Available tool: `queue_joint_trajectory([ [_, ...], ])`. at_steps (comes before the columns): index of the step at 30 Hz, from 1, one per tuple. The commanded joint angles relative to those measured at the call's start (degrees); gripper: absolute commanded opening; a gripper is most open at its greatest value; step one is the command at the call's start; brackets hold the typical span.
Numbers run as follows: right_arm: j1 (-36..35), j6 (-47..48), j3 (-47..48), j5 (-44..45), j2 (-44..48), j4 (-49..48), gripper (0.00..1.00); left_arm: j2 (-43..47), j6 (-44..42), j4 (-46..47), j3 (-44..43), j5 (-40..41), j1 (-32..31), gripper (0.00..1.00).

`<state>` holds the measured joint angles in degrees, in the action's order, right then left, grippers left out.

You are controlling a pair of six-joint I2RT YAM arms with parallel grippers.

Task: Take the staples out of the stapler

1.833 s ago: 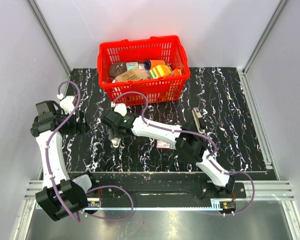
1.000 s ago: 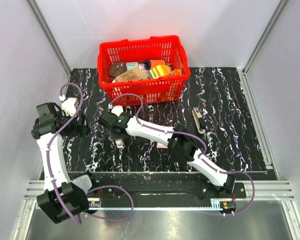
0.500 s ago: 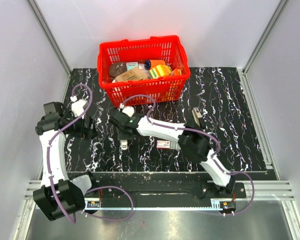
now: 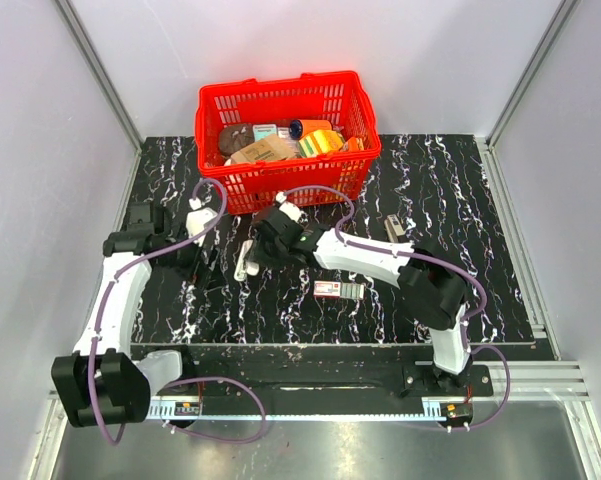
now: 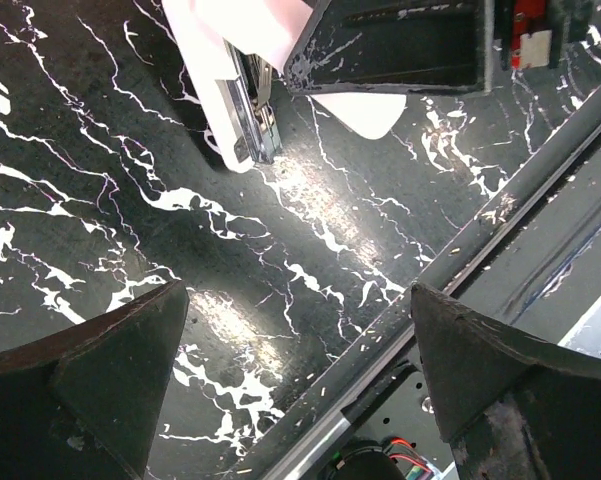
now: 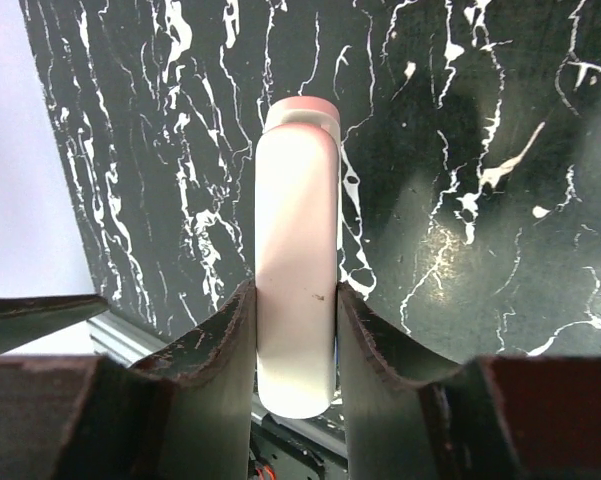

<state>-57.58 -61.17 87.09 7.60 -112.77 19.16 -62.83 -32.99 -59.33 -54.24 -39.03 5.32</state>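
Observation:
The stapler point(image 4: 244, 259) is a white oblong with a pale pink end. My right gripper point(image 4: 256, 252) is shut on it, left of the table's middle and in front of the red basket. In the right wrist view the fingers point(image 6: 220, 340) clamp both sides of the stapler point(image 6: 298, 250), which points away over the black marbled table. My left gripper point(image 4: 204, 262) is open and empty just left of the stapler. The left wrist view shows the stapler's underside with its metal staple rail point(image 5: 250, 105) beyond the wide-apart jaws of that gripper point(image 5: 300, 400).
The red basket point(image 4: 280, 185) full of small goods stands at the back. A small red-and-white flat oblong point(image 4: 338, 290) lies under the right arm. A grey metal piece point(image 4: 393, 238) lies to the right. The table's front edge and rail point(image 5: 460, 260) show in the left wrist view.
My right gripper has closed on the stapler and moved slightly back. My left gripper has swung right from the table's left edge, close to the stapler.

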Motion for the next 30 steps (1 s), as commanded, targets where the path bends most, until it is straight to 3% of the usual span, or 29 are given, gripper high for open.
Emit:
queue_joint_trajectory([
  [1,1.3,-3.4,-0.5,-3.5,4.4,-6.5,0.0,-1.5,-3.5,6.5,2.3,2.7,-1.0,0.99],
  [7,2.0,-3.7,-3.1,-5.0,7.2,-6.9,0.0,-3.3,-12.3,7.7,6.0,8.0,-1.0,0.98],
  [13,2.1,-6.2,-6.3,-8.9,8.5,-11.0,0.0,-4.0,-13.9,9.5,7.1,6.6,-1.0,0.95],
  [17,2.1,-7.8,-8.0,-11.2,9.1,-13.8,0.0,-4.1,-15.0,9.5,7.0,3.7,-1.0,0.78],
  [19,2.1,-8.8,-9.1,-12.0,9.6,-15.5,0.0,-4.8,-16.0,8.0,6.5,2.0,-1.0,0.75],
  [30,2.1,-11.3,-11.2,-15.0,11.0,-21.2,0.0,-10.0,-21.9,2.2,5.2,-0.8,-0.9,0.77],
])
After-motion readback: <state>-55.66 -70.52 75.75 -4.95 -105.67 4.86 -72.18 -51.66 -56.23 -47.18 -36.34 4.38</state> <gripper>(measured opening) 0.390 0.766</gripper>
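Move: The open stapler, held by the right gripper, lies from the left gripper about 10 cm to the right, 5 cm ahead and roughly 4 cm lower. The right fingers grip it close to its middle; from them the left gripper is about 13 cm left, 6 cm back and 4 cm higher. The staple box lies some 19 cm to the right of the right gripper, 8 cm back and 7 cm below. Bring the left gripper down about 7 cm beside the stapler's open magazine end, turning it some 15 degrees clockwise, and narrow its wide-open fingers by about a quarter without shutting them. With the right, keep the grip on the stapler, lift it some 3 cm and draw it back about 2, rolling its left side up so the open jaw leans over towards the left fingers. ##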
